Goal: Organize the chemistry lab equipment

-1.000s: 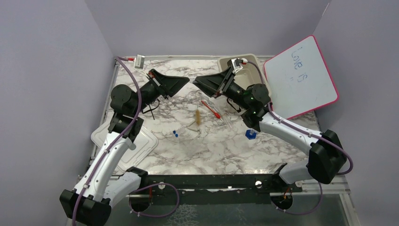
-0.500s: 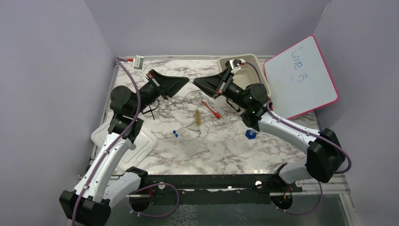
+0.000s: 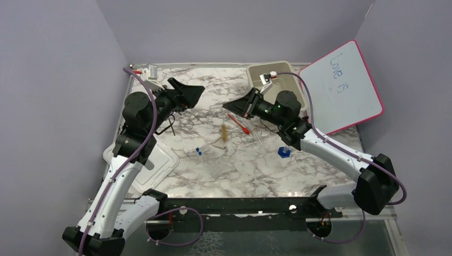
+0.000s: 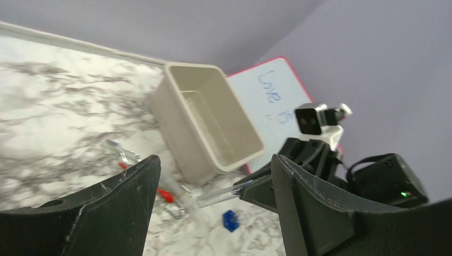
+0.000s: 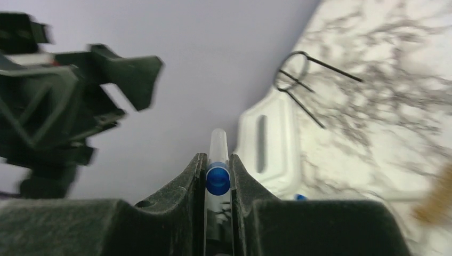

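My right gripper (image 3: 229, 105) is shut on a clear tube with a blue cap (image 5: 217, 178) and holds it above the table's middle; the tube sticks out past the fingertips (image 4: 221, 194). My left gripper (image 3: 196, 90) is open and empty, facing the right gripper (image 4: 277, 184) across a gap. On the marble lie a red-tipped dropper (image 3: 238, 122), a tan-bristled brush (image 3: 225, 132), a black wire ring (image 3: 170, 125), loose blue caps (image 3: 198, 151), more clear tubes (image 3: 256, 133) and a blue hexagonal-based piece (image 3: 283, 152). The ring also shows in the right wrist view (image 5: 293, 80).
A beige tub (image 3: 256, 69) stands at the back right, beside the pink-framed whiteboard (image 3: 341, 88) that leans on the right wall. The tub's white lid (image 3: 139, 160) lies at the left edge under the left arm. Purple walls close three sides.
The grippers have drawn apart. My right gripper pulled back to the right and lower with the tube in it; my left arm swung back to the left.
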`<state>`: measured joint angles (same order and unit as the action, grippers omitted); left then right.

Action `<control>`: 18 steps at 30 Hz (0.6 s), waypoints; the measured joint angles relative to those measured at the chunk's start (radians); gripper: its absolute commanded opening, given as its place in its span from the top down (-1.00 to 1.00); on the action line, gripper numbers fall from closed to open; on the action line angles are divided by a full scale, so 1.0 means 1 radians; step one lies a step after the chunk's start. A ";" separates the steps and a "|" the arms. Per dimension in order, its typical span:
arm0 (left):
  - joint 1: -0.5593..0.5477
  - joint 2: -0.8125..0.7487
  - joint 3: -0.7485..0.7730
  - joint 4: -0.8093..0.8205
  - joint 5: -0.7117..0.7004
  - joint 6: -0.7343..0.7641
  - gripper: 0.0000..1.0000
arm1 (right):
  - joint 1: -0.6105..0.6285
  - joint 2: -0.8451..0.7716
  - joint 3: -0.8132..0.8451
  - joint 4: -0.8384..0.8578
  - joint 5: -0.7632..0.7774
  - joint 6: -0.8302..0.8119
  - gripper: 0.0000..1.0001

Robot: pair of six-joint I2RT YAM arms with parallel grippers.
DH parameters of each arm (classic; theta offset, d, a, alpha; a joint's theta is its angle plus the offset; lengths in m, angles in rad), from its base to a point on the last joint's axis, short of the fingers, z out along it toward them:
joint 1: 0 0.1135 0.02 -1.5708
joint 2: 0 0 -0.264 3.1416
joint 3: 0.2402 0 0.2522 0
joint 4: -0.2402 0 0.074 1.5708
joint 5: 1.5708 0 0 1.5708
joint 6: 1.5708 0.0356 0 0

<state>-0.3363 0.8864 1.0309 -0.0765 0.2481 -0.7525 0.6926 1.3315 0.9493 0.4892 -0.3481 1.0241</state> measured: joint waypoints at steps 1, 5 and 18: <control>0.000 0.000 0.021 -0.054 -0.045 0.043 -0.56 | 0.000 -0.001 0.009 -0.068 0.012 -0.068 0.71; 0.000 0.000 0.059 -0.196 -0.176 0.153 -0.57 | 0.037 -0.001 0.042 -0.312 0.092 -0.315 0.70; 0.000 0.109 0.157 -0.451 -0.385 0.301 -0.58 | 0.397 0.123 0.180 -0.738 0.462 -0.728 0.63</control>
<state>-0.3359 0.9951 1.1881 -0.5270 -0.1368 -0.4511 1.0893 1.4544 1.1297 -0.2485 0.1135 0.2962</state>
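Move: My right hand holds a blue-capped test tube. The two test tubes already laid down are about 5 cm ahead of it, 11 cm to its left and some 32 cm below. The brush lies about 9 cm farther out than those tubes and 9 cm to their right; the red spoon is some 18 cm ahead of my right hand and 6 cm to its right. From my empty left hand the two laid tubes are about 4 cm ahead, hardly to either side and 38 cm below. Keeping the tube pinched, I swing my right hand down about 15 cm and then also back some 7 cm, towards the two laid tubes, tipping the wrist over so the fingers turn from level leftward to slanting down. Meanwhile my open left hand draws off to the left and down, edging forward, and rolls towards the table. ##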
